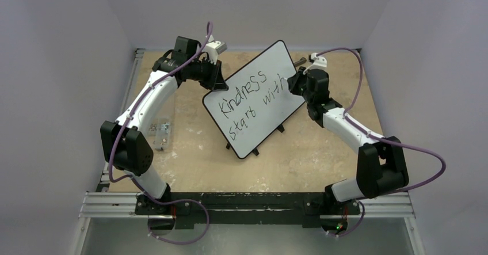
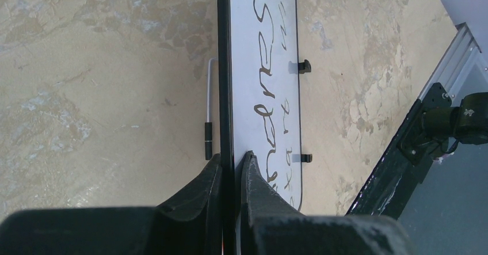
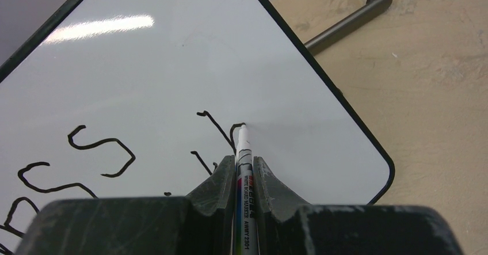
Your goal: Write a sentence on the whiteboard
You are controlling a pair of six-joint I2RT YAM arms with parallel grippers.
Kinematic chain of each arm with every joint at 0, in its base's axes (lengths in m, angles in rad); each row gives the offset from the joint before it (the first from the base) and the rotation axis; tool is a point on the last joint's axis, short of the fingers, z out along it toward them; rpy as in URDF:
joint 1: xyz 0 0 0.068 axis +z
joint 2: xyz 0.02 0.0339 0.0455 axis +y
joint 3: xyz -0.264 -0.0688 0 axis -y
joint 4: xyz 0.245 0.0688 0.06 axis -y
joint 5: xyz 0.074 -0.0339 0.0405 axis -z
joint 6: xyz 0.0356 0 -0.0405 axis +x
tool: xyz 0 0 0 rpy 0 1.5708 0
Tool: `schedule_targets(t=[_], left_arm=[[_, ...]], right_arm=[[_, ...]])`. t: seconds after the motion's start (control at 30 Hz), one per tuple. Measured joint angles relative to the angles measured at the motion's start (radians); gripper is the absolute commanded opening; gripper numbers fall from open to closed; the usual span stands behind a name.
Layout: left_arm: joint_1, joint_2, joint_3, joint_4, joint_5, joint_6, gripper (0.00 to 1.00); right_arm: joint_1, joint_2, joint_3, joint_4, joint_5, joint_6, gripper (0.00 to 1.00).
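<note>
The whiteboard (image 1: 262, 117) stands tilted on small black feet in the middle of the table. The sentence (image 1: 248, 101) on it reads "Kindness start with" in two black lines. My left gripper (image 1: 222, 84) is shut on the board's upper left rim. In the left wrist view, the two fingers pinch the black edge of the whiteboard (image 2: 262, 53) at the left gripper (image 2: 233, 158). My right gripper (image 3: 239, 163) is shut on a white marker (image 3: 244, 151). Its tip touches the whiteboard (image 3: 172, 65) at the end of "with". From above, the right gripper (image 1: 290, 85) sits at the board's right edge.
A dark rod (image 3: 345, 22) lies on the table behind the board's far corner. A thin white bent rod with a black grip (image 2: 208, 111) lies beside the board's back. Small clear items (image 1: 159, 129) sit near the left arm. The metal base rail (image 1: 247, 208) runs along the near edge.
</note>
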Motion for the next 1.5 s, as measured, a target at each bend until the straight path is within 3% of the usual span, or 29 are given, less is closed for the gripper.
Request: schedule_targets(t=[0.8, 1.27, 1.5], left_arm=[[-0.006, -0.006, 0.000, -0.003, -0.004, -0.005, 0.00], [-0.035, -0.061, -0.039, 0.024, -0.024, -0.009, 0.00], [-0.035, -0.127, -0.104, 0.045, -0.041, -0.015, 0.00]], right_arm=[[-0.005, -0.060, -0.096, -0.025, 0.001, 0.000, 0.00], [-0.004, -0.263, -0.126, -0.113, -0.005, -0.008, 0.00], [-0.004, -0.322, -0.146, -0.150, -0.085, -0.008, 0.00]])
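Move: The right hand's marker tip rests on the whiteboard at the top of the unfinished hump of the "h" in "with", about 5 cm ahead of the hand, 2 cm left and 2 cm lower. "Kindness" centres some 20 cm to the hand's left and 2 cm back, a little lower; the board's lower right corner is about 6 cm right, level with the hand and 6 cm down. From the left hand, which grips the board's upper edge, that hump lies roughly 26 cm right, 4 cm ahead and slightly lower. With the marker nib already on the board, the right hand draws the hump's last leg, about 2.5 cm down and slightly back and right, then comes free and backs away from the board, rising some 5 cm on the way and ending about 7 cm back. The left hand, still pinching the board's edge, then eases it back about 2.5 cm and slightly up. ##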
